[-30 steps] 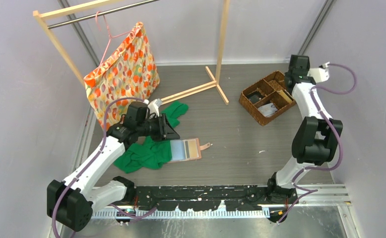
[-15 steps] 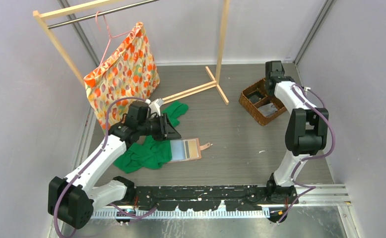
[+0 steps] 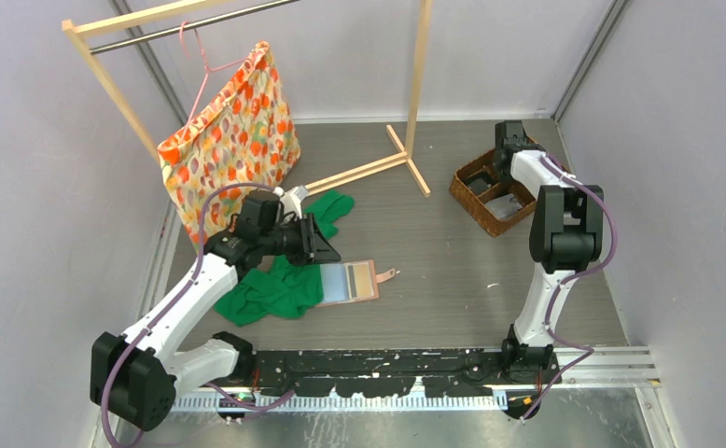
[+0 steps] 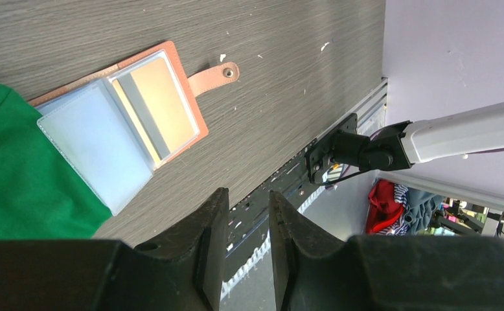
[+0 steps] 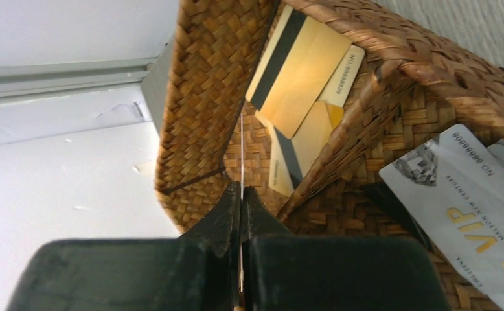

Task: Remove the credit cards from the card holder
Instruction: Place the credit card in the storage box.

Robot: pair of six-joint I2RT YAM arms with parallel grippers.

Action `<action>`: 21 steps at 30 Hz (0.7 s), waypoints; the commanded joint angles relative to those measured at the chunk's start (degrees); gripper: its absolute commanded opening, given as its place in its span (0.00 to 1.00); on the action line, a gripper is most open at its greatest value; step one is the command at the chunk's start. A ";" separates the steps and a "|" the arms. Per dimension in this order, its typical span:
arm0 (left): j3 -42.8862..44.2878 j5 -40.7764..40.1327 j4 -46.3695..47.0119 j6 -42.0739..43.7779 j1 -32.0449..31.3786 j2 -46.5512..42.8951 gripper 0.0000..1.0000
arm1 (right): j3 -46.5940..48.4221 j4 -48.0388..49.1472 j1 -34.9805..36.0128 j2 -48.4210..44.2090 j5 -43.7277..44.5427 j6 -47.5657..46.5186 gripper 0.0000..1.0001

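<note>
The card holder (image 3: 350,280) lies open and flat on the table, salmon outside, pale blue-grey sleeves inside (image 4: 126,123), with its snap tab pointing right. My left gripper (image 3: 327,245) hovers just left of and above it, open (image 4: 246,194), with nothing between the fingers. My right gripper (image 3: 503,179) points down into the wicker basket (image 3: 476,201) and is shut (image 5: 241,188) on a thin credit card seen edge-on (image 5: 241,149). Other credit cards lie in the basket: gold ones (image 5: 301,65) in one compartment and a white VIP card (image 5: 457,188) in another.
A green cloth (image 3: 275,289) lies under the card holder's left edge. An orange patterned bag (image 3: 233,140) hangs from a wooden rack whose foot (image 3: 378,166) runs across the back of the table. Walls close in on both sides.
My right arm has swung left from the far right corner and come down over the basket with the card in its jaws. The left arm and the card holder have not moved.
</note>
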 commanded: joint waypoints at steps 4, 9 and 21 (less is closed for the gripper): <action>2.18 1.54 0.96 -0.57 0.28 1.55 0.31 | -2.28 3.80 -1.67 0.35 0.79 8.43 0.29; 2.25 1.80 1.08 -0.67 0.28 1.46 0.31 | -6.92 7.17 -1.82 -2.82 -0.96 8.65 0.45; 3.17 2.89 3.49 -2.40 -0.07 2.68 0.31 | -17.57 24.27 -1.73 -24.69 -4.74 -19.21 0.63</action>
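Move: The right hand holds a credit card edge-on over the storage box's far-right compartment, whose floor middle is about 8 cm below, 2 cm back and 1 cm right. The gold cards lie there, 4 cm back and 1 cm right. The white cards are roughly 11 cm back and 6 cm left, the black card 5 cm back and 13 cm left. From the left hand, that compartment is some 26 cm ahead, 49 cm right and 15 cm below. Right fingers dip 1 cm, open to release the credit card, then retreat about 4 cm up and back. ##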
